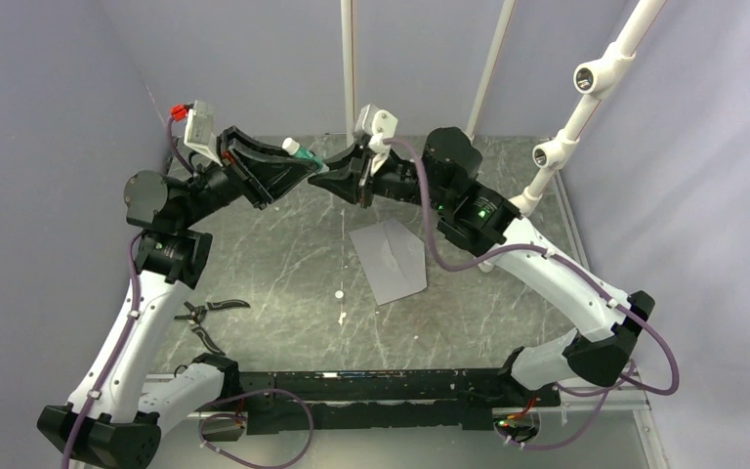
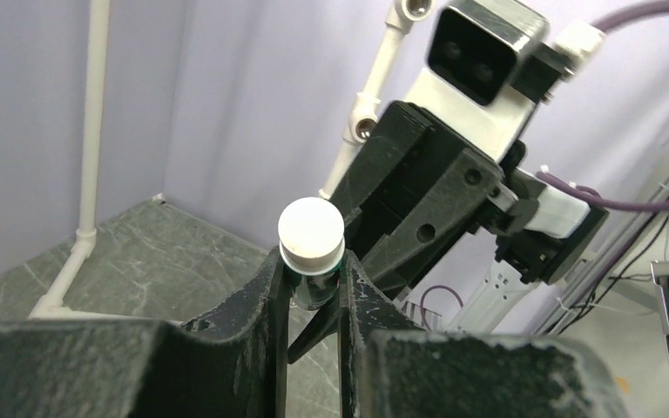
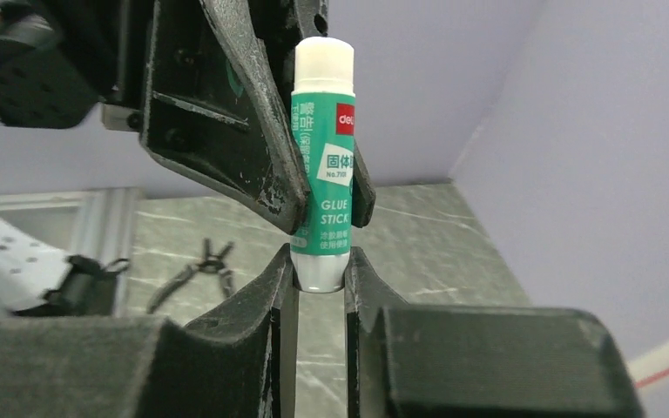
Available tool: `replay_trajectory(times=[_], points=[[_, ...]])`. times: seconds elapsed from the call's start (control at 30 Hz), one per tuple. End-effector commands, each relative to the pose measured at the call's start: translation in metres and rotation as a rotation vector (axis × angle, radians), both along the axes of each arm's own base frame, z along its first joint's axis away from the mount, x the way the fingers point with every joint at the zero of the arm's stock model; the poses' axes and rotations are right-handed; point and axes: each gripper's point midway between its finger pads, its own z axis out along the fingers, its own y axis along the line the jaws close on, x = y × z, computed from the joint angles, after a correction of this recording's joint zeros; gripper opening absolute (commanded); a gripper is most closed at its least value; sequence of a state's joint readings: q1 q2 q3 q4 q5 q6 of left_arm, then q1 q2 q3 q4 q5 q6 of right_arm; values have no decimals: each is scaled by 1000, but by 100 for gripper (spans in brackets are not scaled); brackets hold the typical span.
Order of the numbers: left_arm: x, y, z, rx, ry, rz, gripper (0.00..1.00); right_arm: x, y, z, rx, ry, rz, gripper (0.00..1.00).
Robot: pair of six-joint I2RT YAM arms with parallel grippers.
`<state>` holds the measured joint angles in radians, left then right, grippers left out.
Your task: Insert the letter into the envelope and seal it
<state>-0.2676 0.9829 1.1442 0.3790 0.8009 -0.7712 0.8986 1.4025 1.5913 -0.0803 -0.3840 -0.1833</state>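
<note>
The grey envelope (image 1: pixel 391 259) lies flat on the table, right of centre. The tan letter is not in view. Both grippers are raised above the back of the table and meet on a green glue stick (image 1: pixel 300 149) with a white cap. My left gripper (image 1: pixel 305 162) is shut on the stick around the lower half of its label, as the right wrist view shows. My right gripper (image 1: pixel 340 182) is shut on the stick's silver bottom end, as the right wrist view (image 3: pixel 320 266) shows. The stick's label (image 3: pixel 324 174) faces the right wrist camera.
Black pliers (image 1: pixel 210 318) lie on the table at the left, also in the right wrist view (image 3: pixel 200 266). Small white bits (image 1: pixel 338 294) lie left of the envelope. White pipe posts (image 1: pixel 349 59) stand at the back, and a pipe mount (image 1: pixel 586 88) at the right.
</note>
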Motion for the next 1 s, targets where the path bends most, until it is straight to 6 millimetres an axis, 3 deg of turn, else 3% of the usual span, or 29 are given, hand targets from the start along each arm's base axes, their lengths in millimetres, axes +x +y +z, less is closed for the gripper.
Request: replay_trajectory(times=[0.0, 0.2, 0.5, 0.6, 0.67, 0.77, 0.87, 0.97], points=[[-21, -2, 9, 29, -136, -55, 2, -51, -15, 50, 154, 74, 254, 0], [-24, -6, 2, 52, -158, -101, 2, -84, -31, 57, 245, 152, 491, 0], [-27, -10, -5, 68, -188, -154, 2, -105, -38, 59, 249, 161, 638, 0], [-27, -11, -6, 66, -190, -162, 2, -105, -36, 57, 239, 169, 654, 10], [-24, -10, -6, 61, -170, -151, 3, -91, -33, 54, 244, 193, 563, 35], [-10, -6, -3, 55, -104, -69, 2, -44, -34, 46, 261, 182, 256, 67], [8, 3, 3, 0, 14, 44, 2, -2, -47, 35, 241, 85, -16, 79], [19, 8, 10, -84, 125, 84, 2, 15, -46, 24, 147, -60, -143, 81]])
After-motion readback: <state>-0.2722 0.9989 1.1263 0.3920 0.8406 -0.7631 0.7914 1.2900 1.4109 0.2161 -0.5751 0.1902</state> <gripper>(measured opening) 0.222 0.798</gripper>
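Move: Both hands already pinch the glue stick. Its middle is roughly 1 cm to the left of and 1 cm above the left hand, and about 2 cm to the left of and 3 cm above the right hand, which grips its lower white end. From the right hand, the envelope lies on the table some 6 cm ahead, 12 cm to the right and 46 cm below; the small white disc lies about 2 cm back, 2 cm right and equally low. Back towards the bases both hands swing with the glue stick, the right about 6 cm while turning counter-clockwise some 35 degrees, its fingers still pinching the lower white end, the left less far and with less turn, keeping its hold on the body. Then the right fingers open wide, release the end, and withdraw forward, up and to the right while the left swings forward to about where it began. ##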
